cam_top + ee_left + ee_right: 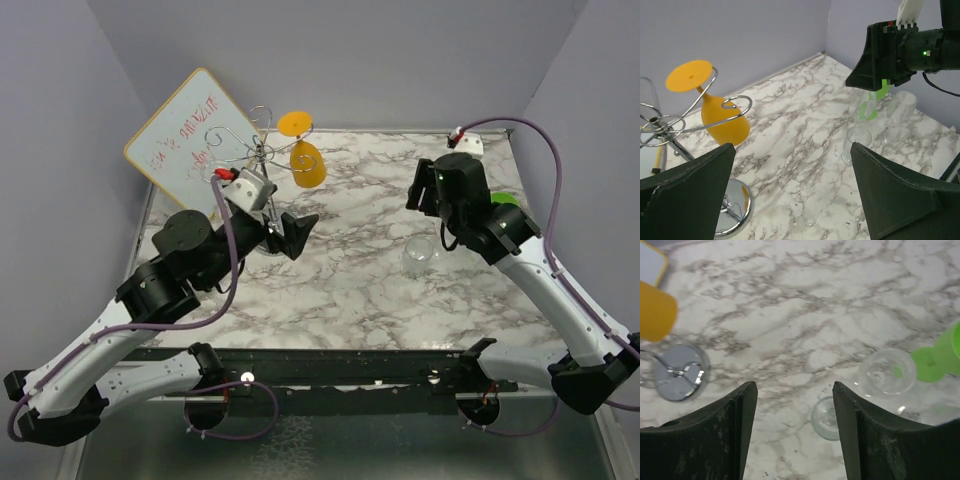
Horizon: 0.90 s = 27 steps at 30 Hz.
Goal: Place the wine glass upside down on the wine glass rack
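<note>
The chrome wine glass rack (258, 150) stands at the back left, its wire arms (670, 125) above a mirror disc base (735, 207). An orange wine glass (307, 162) hangs upside down from one arm, bowl (725, 122) low and foot up. A clear cup (420, 255) stands on the marble at mid right. My left gripper (292, 235) is open and empty, just right of the rack base. My right gripper (425, 198) hovers above the clear wine glass beside the green glass (827, 417), open with nothing between its fingers (742, 430).
A whiteboard (190, 135) leans behind the rack. That clear wine glass (887, 372) and the green glass (940, 352) stand close together at the right, near my right arm. Purple walls enclose the table.
</note>
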Available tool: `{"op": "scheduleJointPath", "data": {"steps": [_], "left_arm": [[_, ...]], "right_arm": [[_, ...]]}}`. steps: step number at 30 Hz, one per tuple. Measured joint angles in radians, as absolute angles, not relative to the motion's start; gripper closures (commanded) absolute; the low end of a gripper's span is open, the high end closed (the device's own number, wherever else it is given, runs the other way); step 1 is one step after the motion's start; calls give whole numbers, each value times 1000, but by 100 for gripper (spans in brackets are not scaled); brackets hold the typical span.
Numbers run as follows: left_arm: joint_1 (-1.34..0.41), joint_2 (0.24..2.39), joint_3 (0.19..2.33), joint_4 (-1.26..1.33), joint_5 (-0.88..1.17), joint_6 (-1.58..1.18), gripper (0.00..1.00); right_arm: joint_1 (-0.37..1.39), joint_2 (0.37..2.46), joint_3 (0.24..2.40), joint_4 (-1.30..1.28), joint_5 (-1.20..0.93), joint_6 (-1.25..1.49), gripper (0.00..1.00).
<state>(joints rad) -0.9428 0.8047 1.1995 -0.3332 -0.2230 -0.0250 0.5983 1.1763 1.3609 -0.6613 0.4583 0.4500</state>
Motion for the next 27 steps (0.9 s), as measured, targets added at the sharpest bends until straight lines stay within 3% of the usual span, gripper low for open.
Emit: {"op": "scheduleJointPath", "data": {"steps": [3, 10, 17, 27], "left_arm": [[-943, 855, 1200, -340, -202, -35, 1], [-943, 923, 1200, -343, -172, -108, 1], [-943, 961, 1190, -326, -137, -224, 1], [-943, 1010, 1187, -310, -80, -307, 3]], "right_arm": [[595, 1175, 1321, -747, 547, 443, 32], [563, 1220, 1306, -838, 648, 449, 42], [360, 1319, 1244, -789, 545, 417, 52], [327, 1405, 1240, -712, 403, 365, 73]]}}
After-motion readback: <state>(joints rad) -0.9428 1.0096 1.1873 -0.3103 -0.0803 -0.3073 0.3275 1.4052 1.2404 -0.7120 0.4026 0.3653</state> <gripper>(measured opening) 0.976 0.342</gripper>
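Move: The clear wine glass stands about 13 cm right of the empty right hand, 6 cm ahead and 22 cm below it. The clear tumbler is nearer, level fore-and-aft with the hand and 6 cm right; the green wine glass stands some 21 cm right and 9 cm ahead. From the left hand the clear wine glass is roughly 32 cm right, 18 cm ahead and well below. Right hand sinks some 14 cm, rightward towards the clear wine glass, tilting down, fingers narrowing; left hand sinks rightward. ##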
